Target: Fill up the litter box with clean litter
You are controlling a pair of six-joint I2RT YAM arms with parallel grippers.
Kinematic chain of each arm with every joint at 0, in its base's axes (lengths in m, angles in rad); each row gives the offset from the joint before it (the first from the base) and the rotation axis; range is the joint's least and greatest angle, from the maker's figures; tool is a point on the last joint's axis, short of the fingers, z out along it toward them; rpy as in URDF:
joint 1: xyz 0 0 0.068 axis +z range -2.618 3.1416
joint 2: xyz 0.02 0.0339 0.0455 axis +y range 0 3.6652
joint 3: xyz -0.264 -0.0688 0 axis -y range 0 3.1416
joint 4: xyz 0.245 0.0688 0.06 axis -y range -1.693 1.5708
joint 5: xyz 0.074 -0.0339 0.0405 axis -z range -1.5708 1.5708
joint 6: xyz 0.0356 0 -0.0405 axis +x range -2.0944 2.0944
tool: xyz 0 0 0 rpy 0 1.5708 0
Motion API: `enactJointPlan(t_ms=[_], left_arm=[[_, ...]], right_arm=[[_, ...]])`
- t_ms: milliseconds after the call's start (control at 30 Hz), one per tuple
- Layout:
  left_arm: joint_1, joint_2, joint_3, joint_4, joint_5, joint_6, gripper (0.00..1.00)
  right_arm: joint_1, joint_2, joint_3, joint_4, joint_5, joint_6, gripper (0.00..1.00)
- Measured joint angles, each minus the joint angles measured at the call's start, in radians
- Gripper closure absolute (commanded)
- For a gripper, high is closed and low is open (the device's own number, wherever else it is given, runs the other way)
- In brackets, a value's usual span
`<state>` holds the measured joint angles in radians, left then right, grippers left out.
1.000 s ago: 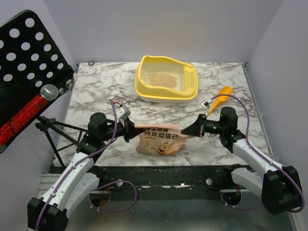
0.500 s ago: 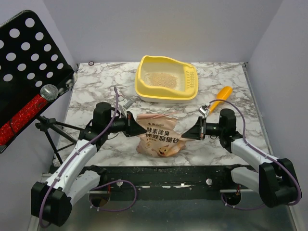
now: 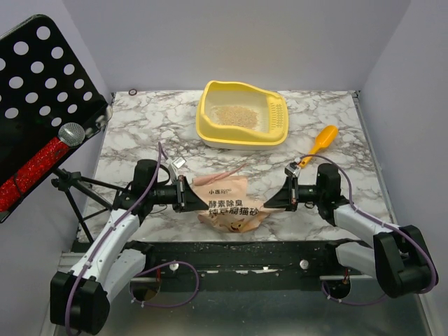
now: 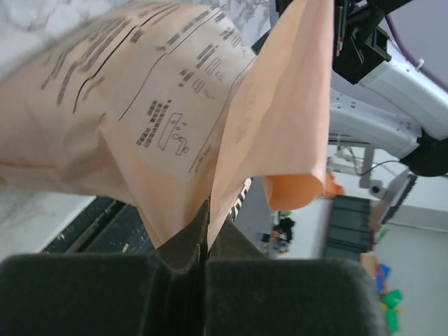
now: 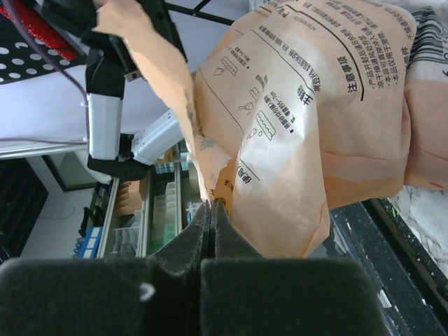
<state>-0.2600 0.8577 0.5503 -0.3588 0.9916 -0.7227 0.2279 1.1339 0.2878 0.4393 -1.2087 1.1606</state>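
Observation:
The pale-yellow litter box stands at the back middle of the marble table, with a patch of clean litter inside. A crumpled tan printed paper bag hangs between my two arms near the front edge. My left gripper is shut on the bag's left edge. In the left wrist view the left gripper pinches a fold of the bag. My right gripper is shut on the bag's right edge. The right wrist view shows the right gripper clamping the bag.
A yellow-orange scoop lies right of the litter box. A black perforated stand with a microphone leans in at the left. Grey walls close the table at the back and on both sides.
Both grippers have come down and toward the near edge, still pinching the bag. The bag's printed face has turned more toward the top camera.

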Motion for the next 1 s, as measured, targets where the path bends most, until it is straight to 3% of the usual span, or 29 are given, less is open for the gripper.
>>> enactJointPlan(t_ms=[233,533,700,833,1000], left_arm=[[0.076,-0.028,-0.125,-0.015,0.074,-0.159,1.0],[0.09,-0.026,-0.085,-0.018,0.077,-0.198,1.0],[0.09,-0.011,-0.058,-0.018,0.076,-0.198,1.0],[0.091,-0.001,-0.058,-0.017,0.076,-0.203,1.0],[0.097,-0.001,-0.058,-0.017,0.075,-0.204,1.0]], right_arm=[[0.007,-0.002,-0.009,-0.011,-0.012,0.009,1.0],[0.006,-0.029,0.107,-0.267,0.018,-0.206,1.0],[0.006,-0.022,0.126,-0.328,0.032,-0.272,1.0],[0.005,-0.019,0.127,-0.346,0.039,-0.302,0.65],[-0.007,-0.068,0.186,-0.489,0.132,-0.412,0.5]])
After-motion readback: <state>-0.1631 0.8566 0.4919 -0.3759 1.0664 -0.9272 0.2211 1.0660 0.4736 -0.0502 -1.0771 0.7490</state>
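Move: Between the two closed grippers, about 18 cm apart, the litter bag's mouth is already pinched at both ends. The bag's middle lies about 9 cm to the left hand's right and 9 cm to the right hand's left, roughly level fore and aft, some 6 cm below. From the right hand, the litter box is about 30 cm ahead and 8 cm left, and the scoop some 21 cm ahead and 19 cm right, both lower. Rolling its held corner of the bag mouth about 15 degrees farther, upper side tipping forward, the left hand dips about 2.5 cm and draws slightly back, then rises and eases forward almost to its starting place, still pinching. The right hand holds nearly still at first, then opens its fingers almost halfway to release the other corner, rolling back some 10 degrees and edging forward about 2 cm overall. ##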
